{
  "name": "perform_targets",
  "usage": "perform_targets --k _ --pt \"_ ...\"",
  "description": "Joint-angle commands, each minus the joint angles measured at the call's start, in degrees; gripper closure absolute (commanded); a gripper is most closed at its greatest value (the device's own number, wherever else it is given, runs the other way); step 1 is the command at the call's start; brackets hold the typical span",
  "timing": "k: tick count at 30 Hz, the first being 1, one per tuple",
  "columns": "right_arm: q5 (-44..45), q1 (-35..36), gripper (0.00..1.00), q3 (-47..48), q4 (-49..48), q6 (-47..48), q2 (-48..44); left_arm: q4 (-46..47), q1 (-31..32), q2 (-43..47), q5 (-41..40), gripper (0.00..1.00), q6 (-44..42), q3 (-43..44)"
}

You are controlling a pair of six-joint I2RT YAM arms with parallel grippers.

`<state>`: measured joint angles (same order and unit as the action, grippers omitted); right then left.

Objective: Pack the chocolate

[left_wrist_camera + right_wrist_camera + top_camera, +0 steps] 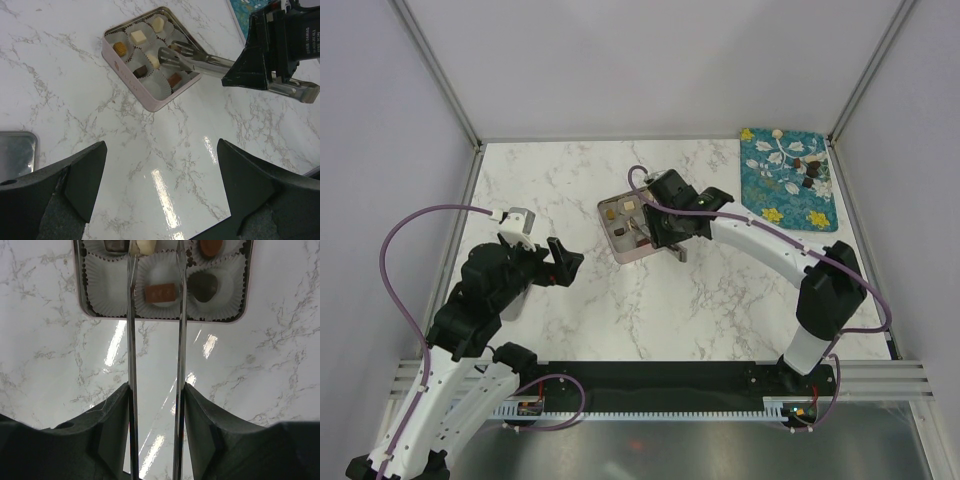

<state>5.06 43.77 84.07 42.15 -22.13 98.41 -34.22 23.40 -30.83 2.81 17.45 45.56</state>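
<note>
The pink tin (620,236) (135,82) (165,320) stands mid-table, lined with white paper cups. Several cups hold chocolate: a light brown square (160,292), a dark round piece (202,286), cream and caramel pieces (138,36). More chocolate (807,170) lies on the teal cloth (790,195). My right gripper (670,238) (156,390) is shut on the metal tongs (210,62) (131,340). The tong tips stand apart over the tin, on either side of a cream piece. My left gripper (560,262) (161,170) is open over bare table, nothing between its fingers.
A flat grey metal piece (17,152) lies at the left edge of the left wrist view. White walls enclose the marble table (700,300) at the back and both sides. The teal cloth sits in the back right corner.
</note>
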Motion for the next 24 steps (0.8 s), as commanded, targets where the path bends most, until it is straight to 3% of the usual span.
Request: perform_targets --k 1,6,9,16,24 --pt "2.5 0.3 0.48 5.2 1.4 1.3 -2.9 0.6 0.2 0.2 -1.3 0.00 -1.1 0.2" --pt "6.7 -0.3 0.48 9.2 4.3 3.1 -4.6 0.6 0.2 0.5 -1.1 0.00 -1.1 0.2" --pt "8.4 -5.3 0.48 10.1 6.5 4.7 -5.4 0.6 0.2 0.8 -1.1 0.00 -1.1 0.1" --pt "10.0 -28.5 0.47 9.6 6.9 7.8 -5.2 0.6 0.2 0.6 -0.6 0.00 -1.1 0.2" --pt "9.7 -43.5 0.44 9.8 3.7 6.8 2.4 0.7 0.2 0.2 -0.3 0.00 -1.2 0.1"
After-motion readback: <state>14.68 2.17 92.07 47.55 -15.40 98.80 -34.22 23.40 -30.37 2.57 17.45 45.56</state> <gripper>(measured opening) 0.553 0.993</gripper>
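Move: The brown chocolates left on the blue tray lie about 38 cm to the right hand's right, some 20 cm ahead and 12 cm below. From the same hand, the cream chocolate is roughly 31 cm ahead and 31 cm right, and the box's middle 7 cm ahead and 5 cm left. From the left hand, the brown chocolates are some 31 cm ahead and 58 cm right. Still holding the empty tongs, the right arm lifts clear, then sweeps 30 cm right and forward, turning clockwise, to the tray. ##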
